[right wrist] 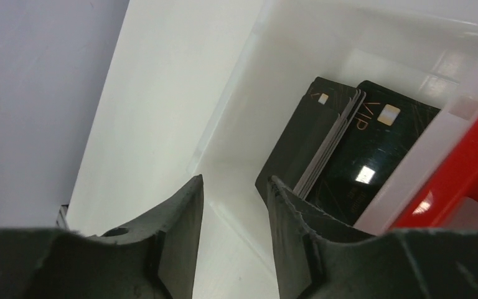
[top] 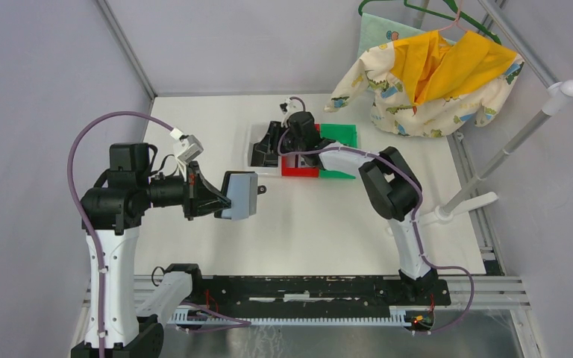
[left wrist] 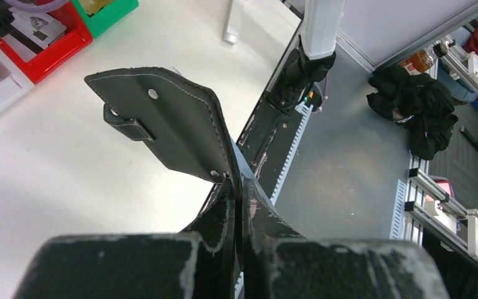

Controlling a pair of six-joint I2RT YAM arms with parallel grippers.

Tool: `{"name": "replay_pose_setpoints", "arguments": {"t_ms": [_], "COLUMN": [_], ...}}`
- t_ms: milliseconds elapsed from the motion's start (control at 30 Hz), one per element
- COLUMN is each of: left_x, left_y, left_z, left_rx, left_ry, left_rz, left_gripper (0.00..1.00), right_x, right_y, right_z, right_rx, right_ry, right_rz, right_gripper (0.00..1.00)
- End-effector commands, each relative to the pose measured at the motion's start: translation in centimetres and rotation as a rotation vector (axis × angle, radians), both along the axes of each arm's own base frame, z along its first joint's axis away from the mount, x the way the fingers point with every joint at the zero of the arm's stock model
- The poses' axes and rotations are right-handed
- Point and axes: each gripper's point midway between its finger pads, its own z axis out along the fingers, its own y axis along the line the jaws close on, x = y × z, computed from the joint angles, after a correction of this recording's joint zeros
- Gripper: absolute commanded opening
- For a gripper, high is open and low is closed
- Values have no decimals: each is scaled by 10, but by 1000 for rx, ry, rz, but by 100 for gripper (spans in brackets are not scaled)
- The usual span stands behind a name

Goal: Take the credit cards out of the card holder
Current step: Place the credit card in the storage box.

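Observation:
My left gripper point(top: 222, 200) is shut on one edge of the card holder point(top: 240, 195) and holds it open in the air over the table's left middle, its blue-grey inside facing up. In the left wrist view the card holder point(left wrist: 174, 118) shows its black outside and closure tab point(left wrist: 124, 121), pinched at my left gripper point(left wrist: 239, 187). My right gripper point(top: 282, 138) is above the white bin point(top: 265, 170). In the right wrist view my right gripper point(right wrist: 235, 184) is open and empty, with several black credit cards point(right wrist: 342, 149) leaning in the white bin point(right wrist: 236, 93) just beside its right finger.
A red bin point(top: 298, 170) and a green bin point(top: 341, 134) stand right of the white one. A child's garment with a yellow cloth point(top: 433, 74) hangs at the back right by a white rack pole point(top: 507, 149). A black rail point(top: 306, 291) runs along the near edge.

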Motion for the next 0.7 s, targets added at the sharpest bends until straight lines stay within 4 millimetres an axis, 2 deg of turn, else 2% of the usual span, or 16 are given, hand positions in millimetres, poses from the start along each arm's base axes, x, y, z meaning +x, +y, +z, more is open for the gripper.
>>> {"name": "replay_pose_setpoints", "arguments": {"t_ms": [0, 100, 133, 167, 233, 300, 367, 433, 500, 600, 667], "left_x": [0, -2, -1, -1, -3, -4, -4, -6, -9, -14, -17], "left_y": [-1, -2, -2, -2, -3, -5, -5, -5, -5, -5, -6], "left_z": [6, 3, 1, 0, -2, -3, -4, -6, -8, -10, -10], "left_rx": [-5, -12, -11, -14, -26, -41, -44, -41, -41, -38, -44], "left_ry": [-79, -76, -69, -66, -56, -48, -42, -42, -33, -28, -27], "left_rz": [-26, -37, -38, -41, -54, -69, -75, -84, -96, -116, -125], "left_gripper": [2, 2, 2, 2, 2, 2, 2, 2, 2, 2, 2], "right_x": [-3, -19, -27, -40, -78, -129, -176, -215, -242, -265, -279], "right_y": [-8, -24, -30, -33, -36, -36, -42, -55, -68, -73, -69], "right_z": [59, 107, 130, 143, 183, 220, 246, 267, 281, 287, 289], "right_rx": [24, 39, 61, 89, 213, 377, 532, 671, 756, 771, 760], "right_ry": [-155, -269, -328, -369, -490, -595, -635, -682, -730, -787, -816], "right_rz": [3, 11, 24, 55, 175, 365, 529, 653, 746, 844, 913], "right_gripper": [52, 67, 72, 77, 88, 98, 98, 98, 98, 98, 98]}}
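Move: Behind and above the right hand is the card holder, still in the left gripper: some 30 cm back, about 3 cm to the left and 23 cm up. The white box with its black cards lies about 8 cm below the right hand, its middle roughly 2 cm ahead. The red box is level with the white one, some 10 cm to its right. From the left hand, the holder's middle lies about 4 cm right and 2 cm ahead. Rising out from over the white box, slowly at first and then fast, the empty right hand climbs about 27 cm while drawing back some 22 cm, with a little drift right, towards the card holder. Its fingers spread from half open to fully open, and the wrist swings some 65 degrees until they point left and slightly up. The left hand keeps its pinch on the holder, sinking under 2 cm. ##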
